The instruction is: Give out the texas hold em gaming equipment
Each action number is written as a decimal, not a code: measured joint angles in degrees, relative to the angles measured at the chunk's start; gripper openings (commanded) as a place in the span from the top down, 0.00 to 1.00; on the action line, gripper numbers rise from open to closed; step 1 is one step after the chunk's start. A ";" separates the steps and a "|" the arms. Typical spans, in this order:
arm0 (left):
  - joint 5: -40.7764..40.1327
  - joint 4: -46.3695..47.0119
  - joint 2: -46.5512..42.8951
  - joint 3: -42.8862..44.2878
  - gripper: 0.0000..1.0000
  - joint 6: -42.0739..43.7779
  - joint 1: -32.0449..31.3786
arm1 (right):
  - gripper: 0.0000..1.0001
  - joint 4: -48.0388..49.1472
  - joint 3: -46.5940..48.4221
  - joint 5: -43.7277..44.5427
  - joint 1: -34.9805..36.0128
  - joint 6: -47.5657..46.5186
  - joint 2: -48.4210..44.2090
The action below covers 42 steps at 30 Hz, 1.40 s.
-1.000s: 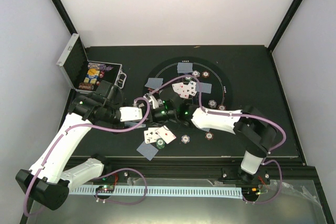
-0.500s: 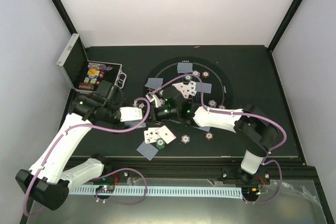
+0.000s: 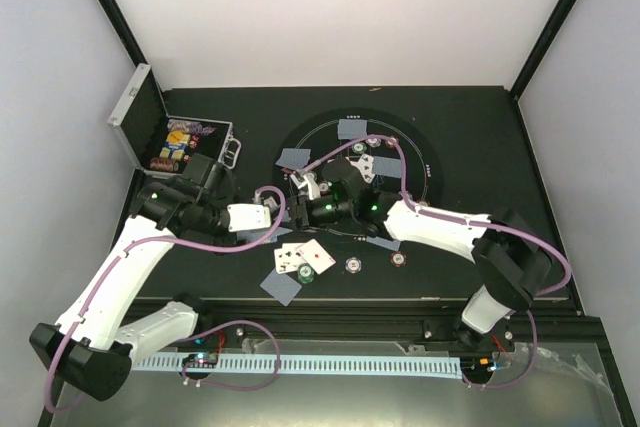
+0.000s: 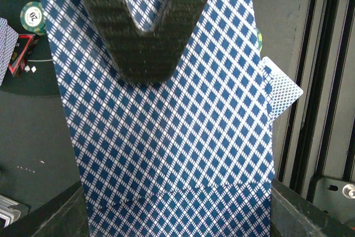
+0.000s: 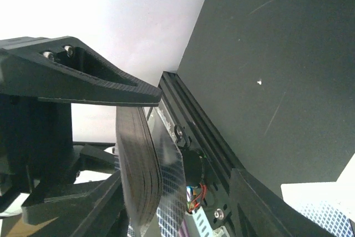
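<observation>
A thick deck of playing cards (image 4: pixel 166 137) with blue diamond backs fills the left wrist view, and my left gripper (image 3: pixel 293 195) is shut on it, one black finger (image 4: pixel 145 31) of my right gripper lying across its back. In the right wrist view the deck (image 5: pixel 138 176) shows edge-on under a left finger (image 5: pixel 83 76). My right gripper (image 5: pixel 172 206) straddles the deck's end, its fingers (image 5: pixel 266 209) apart, the deck near one of them and a gap to the other. Both grippers meet at the mat's left edge. Dealt cards (image 3: pixel 305 257) and chips (image 3: pixel 353 265) lie around them.
The round black mat (image 3: pixel 425 152) carries face-down cards (image 3: pixel 353 128), face-up cards (image 3: pixel 365 162) and several chips (image 3: pixel 400 258). Another face-down card (image 3: pixel 282 287) lies near the front edge. The open silver case (image 3: pixel 150 127) with chips stands at the back left.
My right wrist has drawn back to the right, away from the deck, its elbow shifting right, and its jaws have narrowed around the deck. The left arm holds still.
</observation>
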 measured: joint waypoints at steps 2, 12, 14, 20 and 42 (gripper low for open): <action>0.02 -0.02 0.00 0.00 0.99 0.00 0.00 | 0.57 -1.36 0.22 0.33 -0.13 -0.13 -0.87; 0.02 -0.04 -0.02 0.00 0.98 -0.02 0.00 | 0.83 -7.04 1.01 2.32 -0.55 -1.86 -3.78; 0.02 -0.07 -0.02 0.00 0.98 -0.02 0.00 | 0.87 -8.17 1.20 2.75 -0.59 -2.27 -4.50; 0.02 -0.04 0.00 0.00 0.98 -0.02 0.00 | 0.99 -10.73 2.43 3.45 -0.68 -3.67 -6.16; -2.62 3.15 1.38 -4.26 0.99 0.00 0.09 | 0.99 -18.40 -0.59 -1.33 -33.81 -11.76 -11.02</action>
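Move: The right hand's fingers are at the deck that the left hand holds, its middle about 3 cm left and level with them. About 16 cm lower, the face-up community cards lie some 10 cm ahead and 17 cm right of the right hand, the left player's face-down cards 12 cm straight ahead. From the left hand the deck is about 2 cm right and 2 cm below. Right hand pinches a card off the deck, swings it about 25 cm right-forward towards the community cards; left sinks slightly. ##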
